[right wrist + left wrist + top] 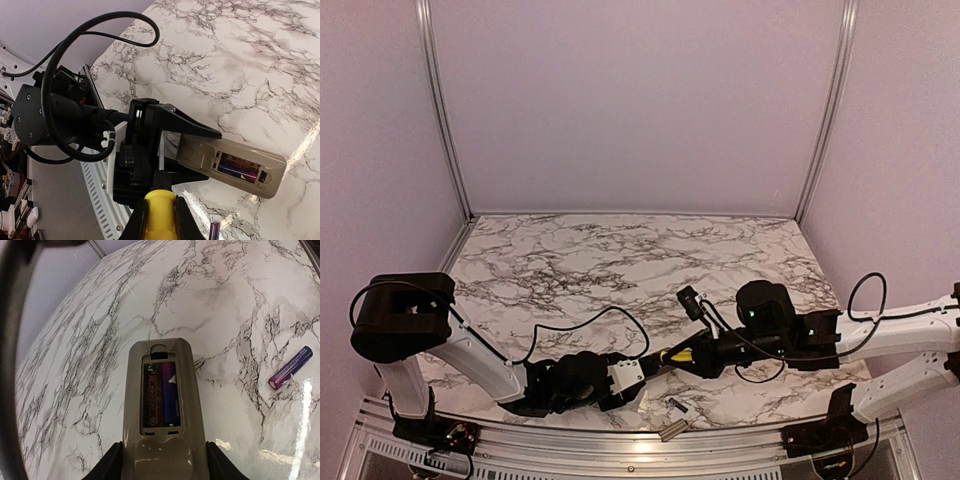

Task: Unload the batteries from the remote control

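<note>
My left gripper [162, 460] is shut on the near end of the remote control [161, 405], which it holds grey-beige back up with the battery recess uncovered. One purple battery [169, 395] lies in the recess's right slot; the left slot shows bare. A second battery [291, 367] lies loose on the marble to the right. My right gripper [160, 220] is shut on a yellow-handled screwdriver [160, 210] that points toward the left gripper; its tip is hidden. From above, both grippers [638, 372] [698, 355] meet near the front edge.
A flat grey-beige cover piece [675, 430] lies at the table's front edge, just past the loose battery [675, 405]. A black cable [590, 320] loops over the marble table [620, 260] behind the left arm. Walls close the back and sides.
</note>
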You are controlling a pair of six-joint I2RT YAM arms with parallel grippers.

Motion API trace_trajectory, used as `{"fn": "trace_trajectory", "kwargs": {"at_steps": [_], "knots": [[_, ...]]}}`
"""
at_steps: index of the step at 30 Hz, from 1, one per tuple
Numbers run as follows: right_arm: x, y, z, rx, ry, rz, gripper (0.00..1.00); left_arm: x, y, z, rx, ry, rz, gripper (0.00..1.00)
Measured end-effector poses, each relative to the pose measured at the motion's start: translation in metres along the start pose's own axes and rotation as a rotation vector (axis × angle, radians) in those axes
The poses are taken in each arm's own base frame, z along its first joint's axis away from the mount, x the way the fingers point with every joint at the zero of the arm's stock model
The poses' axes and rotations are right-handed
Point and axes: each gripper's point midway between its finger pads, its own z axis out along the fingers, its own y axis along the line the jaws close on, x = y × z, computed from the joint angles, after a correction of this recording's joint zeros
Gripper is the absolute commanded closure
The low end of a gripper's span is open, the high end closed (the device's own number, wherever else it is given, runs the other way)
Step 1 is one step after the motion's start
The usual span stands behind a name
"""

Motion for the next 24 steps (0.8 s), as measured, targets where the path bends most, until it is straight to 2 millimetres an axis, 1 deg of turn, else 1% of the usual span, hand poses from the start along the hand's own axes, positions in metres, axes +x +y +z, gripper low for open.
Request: {"fn": "trace_trajectory", "kwargs": {"at_steps": [8,11,18,21,24], "knots": [[-0.021,0.0,-0.02,0.088,-0.051,-0.035,1.0,-0.002,0.003,-0.004,-0.009,-0.013,-0.007,1.0],[-0.026,-0.005,-0.03,0.139,-0.071,-0.033,1.0,-0.003,0.005,-0.004,-0.02,-0.016,-0.009,1.0],[-0.027,-0.012,-0.051,0.208,-0.099,-0.006,1.0,-0.007,0.018,-0.012,-0.076,-0.037,-0.028,1.0],[-0.024,-0.016,-0.058,0.249,-0.08,0.024,1.0,-0.01,0.022,-0.014,-0.097,-0.048,-0.036,1.0],[-0.024,-0.016,-0.063,0.279,-0.046,0.039,1.0,-0.01,0.024,-0.016,-0.102,-0.053,-0.038,1.0]]}}
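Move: The remaining battery, in the open compartment of the held remote, lies about 6 cm left of the right hand, 6 cm ahead and some 11 cm below. From the left hand, gripping the remote's other end, it is about 3 cm ahead, 4 cm right and 2 cm lower. The loose battery lies on the table about 3 cm back, 1 cm left and 14 cm below the right hand; the battery cover is roughly 6 cm farther back, 1 cm more to the left. The remote stays pinched in the left hand and rises about 2.5 cm, drifting slightly left and forward. The right hand, still gripping the screwdriver, climbs and edges forward first, then draws back rightward, away from the left gripper, about 5.5 cm in all, turning clockwise so the blade swings from beside that gripper to over the compartment; no touch can be made out. ##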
